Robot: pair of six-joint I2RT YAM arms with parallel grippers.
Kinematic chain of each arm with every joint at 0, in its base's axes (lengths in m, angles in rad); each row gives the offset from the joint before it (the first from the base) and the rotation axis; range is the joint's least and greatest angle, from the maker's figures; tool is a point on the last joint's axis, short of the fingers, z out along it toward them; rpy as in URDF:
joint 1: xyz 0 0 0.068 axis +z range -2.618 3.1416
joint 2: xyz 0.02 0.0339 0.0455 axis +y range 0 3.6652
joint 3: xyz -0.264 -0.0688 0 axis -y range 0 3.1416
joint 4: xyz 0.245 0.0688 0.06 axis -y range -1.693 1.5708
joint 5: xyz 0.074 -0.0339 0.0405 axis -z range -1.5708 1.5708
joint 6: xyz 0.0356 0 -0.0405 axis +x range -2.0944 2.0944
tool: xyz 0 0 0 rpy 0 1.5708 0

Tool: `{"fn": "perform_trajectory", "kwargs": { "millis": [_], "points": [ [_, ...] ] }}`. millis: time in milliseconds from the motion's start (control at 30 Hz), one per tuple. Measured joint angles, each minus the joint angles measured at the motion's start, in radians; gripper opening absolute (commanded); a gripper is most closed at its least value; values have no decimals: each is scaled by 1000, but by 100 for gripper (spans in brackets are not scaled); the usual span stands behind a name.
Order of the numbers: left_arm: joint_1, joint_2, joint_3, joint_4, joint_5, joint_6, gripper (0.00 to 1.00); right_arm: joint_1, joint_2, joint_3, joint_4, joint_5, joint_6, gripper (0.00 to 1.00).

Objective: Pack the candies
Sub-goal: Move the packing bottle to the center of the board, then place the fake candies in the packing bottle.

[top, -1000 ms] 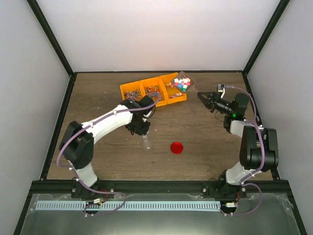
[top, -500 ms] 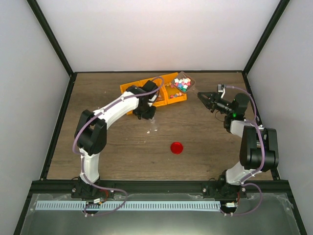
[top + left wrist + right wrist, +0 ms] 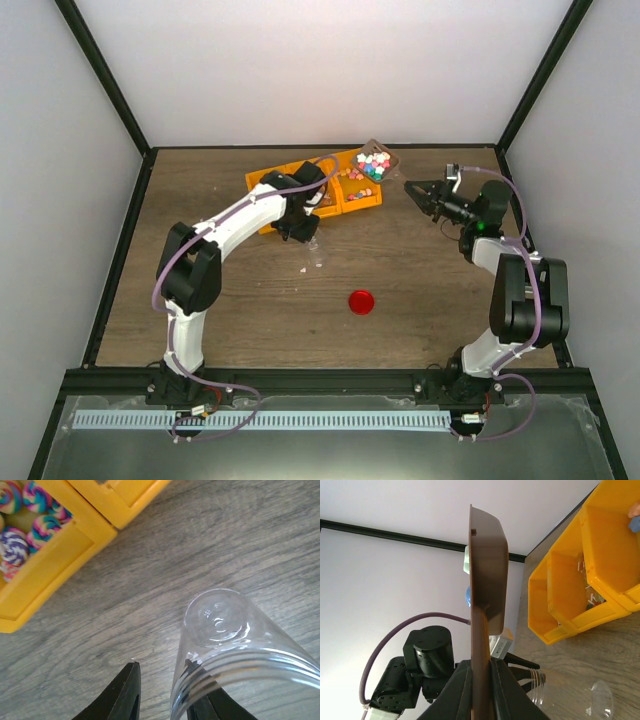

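The candies (image 3: 374,165), tiny multicoloured flower-like pieces, are heaped on a brown scoop (image 3: 383,156) over the right end of the orange trays (image 3: 275,185). My right gripper (image 3: 420,192) is shut on the scoop's handle. In the right wrist view the scoop (image 3: 487,570) stands edge-on between the right gripper's (image 3: 480,667) fingers, with candies (image 3: 468,597) peeping out behind it. The clear jar (image 3: 316,257) stands just in front of the trays. My left gripper (image 3: 162,665) is open astride the jar's (image 3: 235,645) rim: one finger inside, the other outside and clear of the wall.
The red lid (image 3: 361,301) lies alone on the wood nearer the arm bases. Swirled sweets (image 3: 30,515) fill one compartment of the orange tray (image 3: 75,540) beside the jar. Black frame posts and white walls close in the table.
The left arm carried the jar from mid-table back towards the trays, and its jaws have parted. The right gripper with the loaded scoop shifted slightly further back.
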Motion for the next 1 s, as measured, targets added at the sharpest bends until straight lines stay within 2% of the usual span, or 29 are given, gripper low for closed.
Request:
{"fn": "perform_trajectory", "kwargs": {
  "millis": [267, 533, 800, 1000],
  "points": [
    [0, 0, 30, -16, -58, 22, 27, 0, 0, 4, -43, 0, -27, 1],
    [0, 1, 71, -20, -58, 37, 49, 0, -5, 4, -77, 2, -34, 1],
    [9, -13, 72, -17, -58, 34, 51, 0, -54, 4, -205, 5, -106, 1],
    [84, -109, 72, 50, -41, 6, 57, 18, -120, 4, -328, 9, -181, 1]
  ]
}}
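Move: The left fingers are at the clear bottle's rim, its left wall between them. The bottle's middle is about 3 cm to the right and 5 cm below. The orange candy tray is centred some 15 cm ahead and 2 cm right; the red lid lies about 10 cm back and 12 cm right, both on the table. From the right hand the bottle is roughly 20 cm left, 4 cm back and 19 cm lower; that hand's loaded scoop pan is 7 cm left and 5 cm ahead. The left fingers let go of the bottle's rim, opening to about half while the hand eases slightly forward and up, then pull clear faster, up and forward-left towards the lollipop end of the tray: about 7.5 cm up and 4.5 cm forward in all, fingertips swinging some 10 degrees forward. The right hand keeps its grip on the loaded scoop and drifts back about 2 cm. ##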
